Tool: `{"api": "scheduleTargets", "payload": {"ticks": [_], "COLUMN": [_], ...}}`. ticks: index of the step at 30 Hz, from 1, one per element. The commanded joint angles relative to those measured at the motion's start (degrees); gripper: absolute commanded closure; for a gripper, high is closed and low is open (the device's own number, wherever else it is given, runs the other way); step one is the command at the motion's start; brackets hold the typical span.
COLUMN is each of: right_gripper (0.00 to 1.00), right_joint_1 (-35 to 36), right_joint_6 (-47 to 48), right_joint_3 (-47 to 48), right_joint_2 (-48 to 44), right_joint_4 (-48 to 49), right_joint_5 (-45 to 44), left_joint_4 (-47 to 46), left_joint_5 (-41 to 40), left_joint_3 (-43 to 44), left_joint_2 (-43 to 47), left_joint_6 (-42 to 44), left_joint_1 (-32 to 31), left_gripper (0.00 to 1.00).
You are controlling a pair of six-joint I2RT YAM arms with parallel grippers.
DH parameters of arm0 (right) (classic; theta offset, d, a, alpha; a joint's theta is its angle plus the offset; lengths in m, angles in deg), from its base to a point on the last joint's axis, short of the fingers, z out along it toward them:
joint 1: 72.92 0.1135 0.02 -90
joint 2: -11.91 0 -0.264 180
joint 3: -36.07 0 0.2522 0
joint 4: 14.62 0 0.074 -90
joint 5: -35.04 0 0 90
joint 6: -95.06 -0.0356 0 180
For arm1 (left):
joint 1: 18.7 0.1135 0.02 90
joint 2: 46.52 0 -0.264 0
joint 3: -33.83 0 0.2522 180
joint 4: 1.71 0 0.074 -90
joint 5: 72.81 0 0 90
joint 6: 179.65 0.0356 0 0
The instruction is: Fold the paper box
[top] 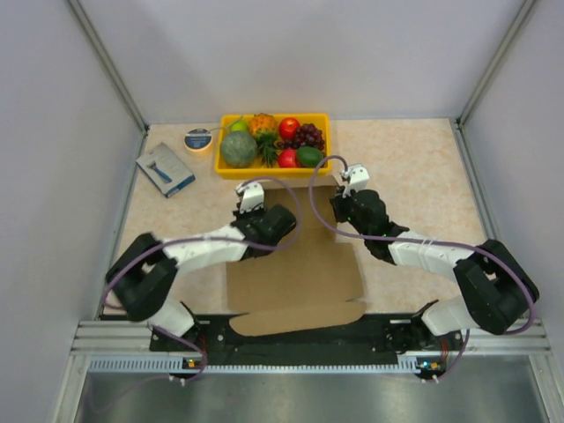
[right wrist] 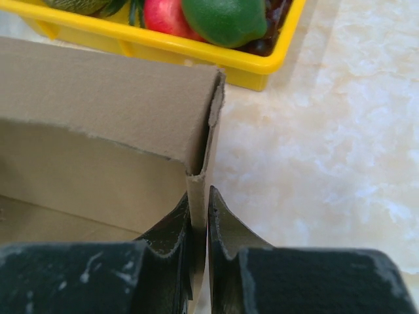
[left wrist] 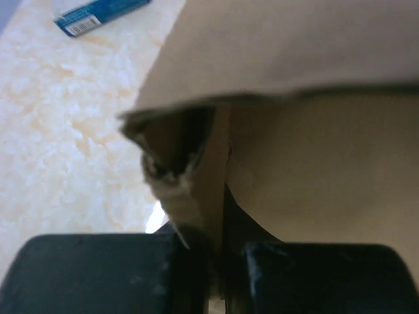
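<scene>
The paper box is a brown cardboard sheet lying in the middle of the table, its far walls raised and a long flap at the near edge. My left gripper is at the box's far left corner. In the left wrist view it is shut on a raised cardboard wall with a frayed corner. My right gripper is at the far right corner. In the right wrist view it is shut on the upright side wall, which stands thin between the two fingers.
A yellow tray of plastic fruit stands just behind the box, its rim close to the right gripper. A small blue-and-grey packet lies at the far left, also visible in the left wrist view, with a tape roll beside it.
</scene>
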Motion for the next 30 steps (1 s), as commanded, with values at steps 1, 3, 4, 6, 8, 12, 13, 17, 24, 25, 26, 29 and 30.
{"api": "scheduleTargets", "payload": {"ticks": [1, 3, 4, 6, 8, 12, 13, 17, 24, 25, 26, 29, 30], "right_gripper": [1.00, 1.00, 1.00, 1.00, 1.00, 1.00, 1.00, 1.00, 1.00, 1.00, 1.00, 1.00, 1.00], "right_joint_1": [0.3, 0.3, 0.4, 0.4, 0.4, 0.3, 0.3, -0.1, -0.6, -0.6, -0.6, -0.7, -0.7], "right_joint_6": [-3.7, -4.1, -4.2, -4.5, -4.5, -4.0, -3.9, -4.0, -3.3, -3.1, -2.9, -2.7, -2.8], "right_joint_3": [-0.3, -1.0, -1.2, -1.2, -1.2, 0.4, 0.4, 0.4, 1.5, 1.6, 1.8, 2.2, 2.3], "right_joint_2": [-2.9, -3.5, -3.7, -4.3, -4.5, -3.7, -3.7, -3.5, -2.8, -2.7, -2.5, -1.9, -1.9], "right_joint_4": [8.1, 8.9, 9.4, 8.9, 8.7, 6.3, 6.1, 5.4, 3.7, 3.2, 3.1, 2.8, 2.8], "right_joint_5": [3.9, 4.6, 4.7, 4.1, 3.9, 4.1, 4.2, 5.1, 5.9, 5.9, 6.1, 6.5, 6.6], "left_joint_4": [35.6, 41.0, 42.8, 44.8, 46.8, 26.0, 18.4, -9.9, -9.8, -9.8, -9.7, -9.4, -9.6], "left_joint_5": [-16.4, -16.6, -16.6, -16.7, -17.3, -12.3, -9.9, 3.4, 13.6, 14.6, 15.2, 17.5, 18.5], "left_joint_3": [17.9, 21.7, 22.5, 23.6, 23.7, 15.6, 12.2, -3.1, -6.8, -7.3, -7.8, -9.4, -10.1], "left_joint_2": [-17.9, -23.8, -24.7, -26.2, -25.4, -17.6, -14.8, 1.5, 9.3, 11.8, 13.2, 18.2, 19.5], "left_joint_6": [-28.5, -35.5, -36.2, -39.2, -42.0, -23.1, -16.7, 4.4, 6.6, 6.5, 6.4, 6.9, 7.6], "left_joint_1": [0.6, 0.6, 0.7, 0.7, 0.6, -0.5, -0.5, 0.1, 0.3, 0.4, 0.4, 0.3, 0.3], "left_gripper": [1.00, 1.00, 1.00, 1.00, 1.00, 0.90, 0.83, 0.58, 0.02, 0.02, 0.02, 0.02, 0.02]}}
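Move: Already shut on the box's left rear corner, the left hand has that corner right at its fingertips. The box's right rear corner is about 22 cm to its right and 1 cm farther out, the fruit tray some 14 cm ahead and 8 cm right, the utensil box about 9 cm ahead and 18 cm left, both on the table some 9 cm lower. For the right hand, which pinches the right rear corner, the left corner is roughly 22 cm left and 1 cm back. Pushing forward about 3 cm and slightly down at the left rear corner with fingers shut, turning counter-clockwise, the left hand then draws back some 5.5 cm, swinging clockwise about 30 degrees and opening wide, its fingers ending astride the left wall. The right hand keeps its pinch on the right corner, giving about a centimetre to the right and coming back. ##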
